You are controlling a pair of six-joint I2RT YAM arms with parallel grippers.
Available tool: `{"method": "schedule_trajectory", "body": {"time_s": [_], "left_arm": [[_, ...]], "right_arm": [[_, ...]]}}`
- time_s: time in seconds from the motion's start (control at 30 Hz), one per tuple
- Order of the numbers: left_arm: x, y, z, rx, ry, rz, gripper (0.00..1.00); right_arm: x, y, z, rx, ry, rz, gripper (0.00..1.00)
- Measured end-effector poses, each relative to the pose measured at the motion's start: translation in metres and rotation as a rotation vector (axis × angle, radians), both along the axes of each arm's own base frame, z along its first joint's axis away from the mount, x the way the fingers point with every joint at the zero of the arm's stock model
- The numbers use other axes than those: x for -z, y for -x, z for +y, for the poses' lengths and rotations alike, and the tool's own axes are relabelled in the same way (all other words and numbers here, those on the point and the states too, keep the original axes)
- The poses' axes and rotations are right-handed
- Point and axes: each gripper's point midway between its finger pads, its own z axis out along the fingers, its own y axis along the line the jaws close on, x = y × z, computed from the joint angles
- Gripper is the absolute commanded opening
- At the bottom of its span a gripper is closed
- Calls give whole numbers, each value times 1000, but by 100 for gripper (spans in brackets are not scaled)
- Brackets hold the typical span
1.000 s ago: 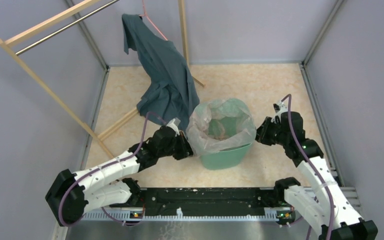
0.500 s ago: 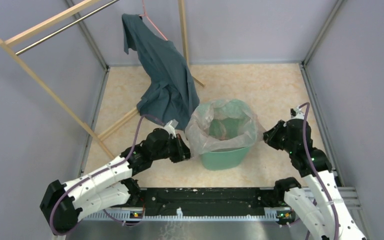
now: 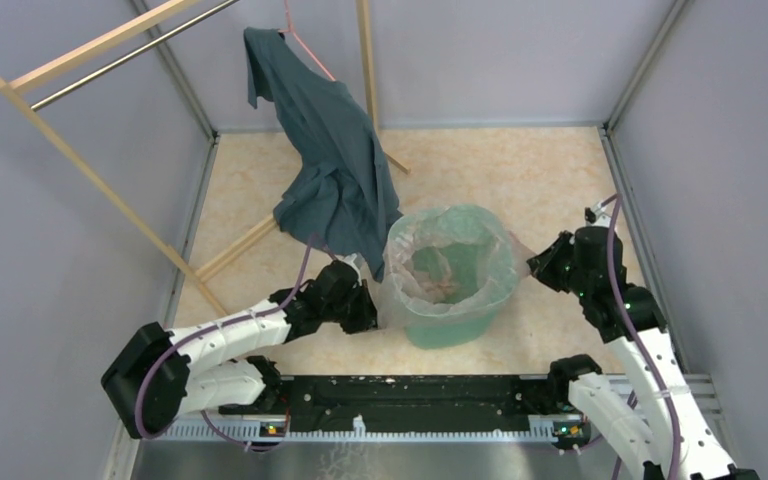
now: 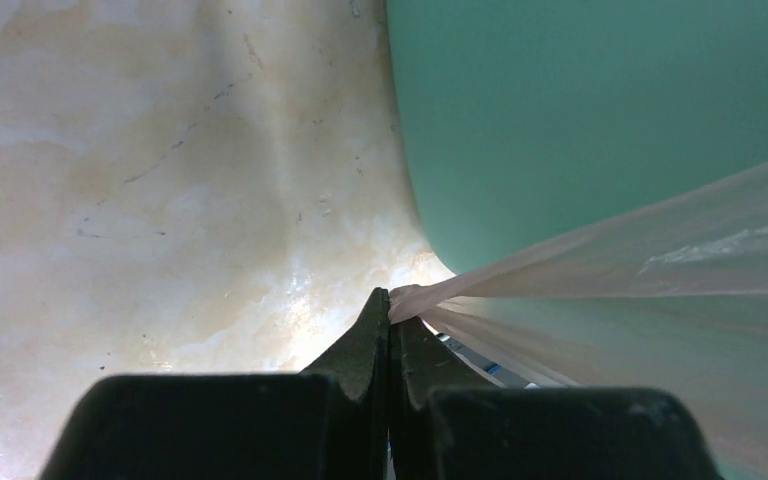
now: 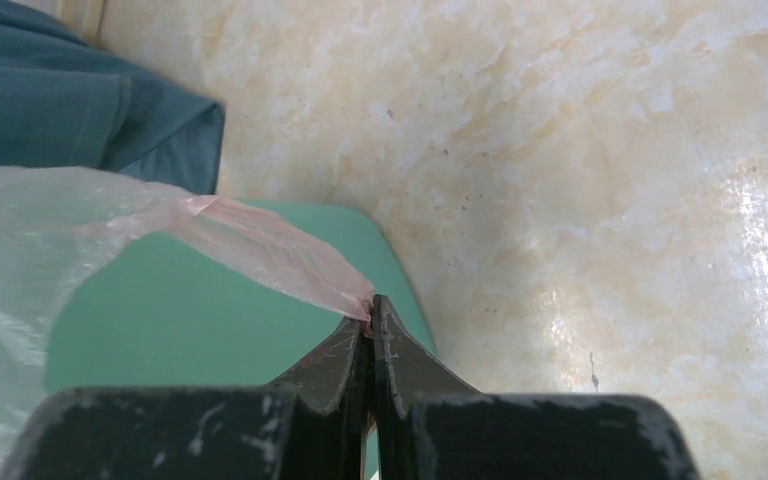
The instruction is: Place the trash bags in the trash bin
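Observation:
The teal-green trash bin (image 3: pixel 452 328) stands upright in the middle of the floor. The pale pink translucent trash bag (image 3: pixel 400 265) lines it, its film folded out over the rim. My left gripper (image 3: pixel 368 310) sits low at the bin's left side, shut on a bunched edge of the bag (image 4: pixel 660 250) beside the bin wall (image 4: pixel 580 110); the tips (image 4: pixel 392 300) pinch the film. My right gripper (image 3: pixel 537 265) is at the bin's right, shut on a stretched corner of the bag (image 5: pixel 260 240) above the bin (image 5: pixel 190 330), with tips (image 5: pixel 370 305) closed on it.
A dark blue-grey shirt (image 3: pixel 335 170) hangs from a wooden rack (image 3: pixel 100 180) behind and left of the bin, its hem close to the rim and showing as shirt (image 5: pixel 50 110) in the right wrist view. Grey walls enclose the floor; a black rail (image 3: pixel 410 400) runs along the near edge.
The left gripper has drawn the bag's edge down, the right one outward. The right gripper moved away to the right. The film now sits tighter round the rim, and the bin still stands upright.

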Motion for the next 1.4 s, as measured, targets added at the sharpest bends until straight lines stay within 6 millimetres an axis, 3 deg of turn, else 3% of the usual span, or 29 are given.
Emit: {"method": "schedule_trajectory", "body": {"time_s": [0.1,0.3,0.43,0.73,0.9,1.0,1.13,1.27,1.4], "left_arm": [[-2,-3,-3,5,-2,-2,0],[-9,-7,-7,1,11,-19,0],[-11,-10,-11,-1,29,-23,0],[27,-8,-10,-2,-33,42,0],[30,-4,-10,-5,-26,61,0],[22,-4,-10,-9,-13,43,0],[7,-8,-7,-28,6,-5,0],[5,-10,-4,-41,1,-16,0],[11,-7,-1,-41,-10,-6,3]], "right_arm": [[18,-4,-2,20,11,27,0],[86,-2,0,23,28,177,0],[99,1,6,-15,18,223,0],[80,1,9,-52,7,144,8],[85,-4,14,-62,-7,151,10],[96,0,17,-72,-18,193,24],[95,6,13,-64,-5,215,48],[61,6,0,-7,28,149,61],[-1,3,-15,69,47,5,72]]}}
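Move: The right hand pinches the bag liner's right edge just outside the bin; the bin's middle lies about 14 cm to its left, some 2 cm nearer the base and 7 cm lower. The pink bag inside is about 16 cm left, 1 cm back and 10 cm below, and the grey-green shirt some 37 cm left and 18 cm ahead. From the left hand, holding the opposite edge low down, the bin is about 15 cm right, 6 cm ahead and 5 cm higher. The right hand tugs its pinched edge of the liner quickly down outside the bin's right side by about 10 cm, the fingers tipping some 10–15 degrees further downward, stays low for a moment, then opens wide, lets the liner go and rises back to its starting height, easing a little to the right and tipping back up. The left hand keeps its closed pinch on the left edge near the table, bobbing up about 1 cm, down about 4 cm and partly back up, to hold that side down. ##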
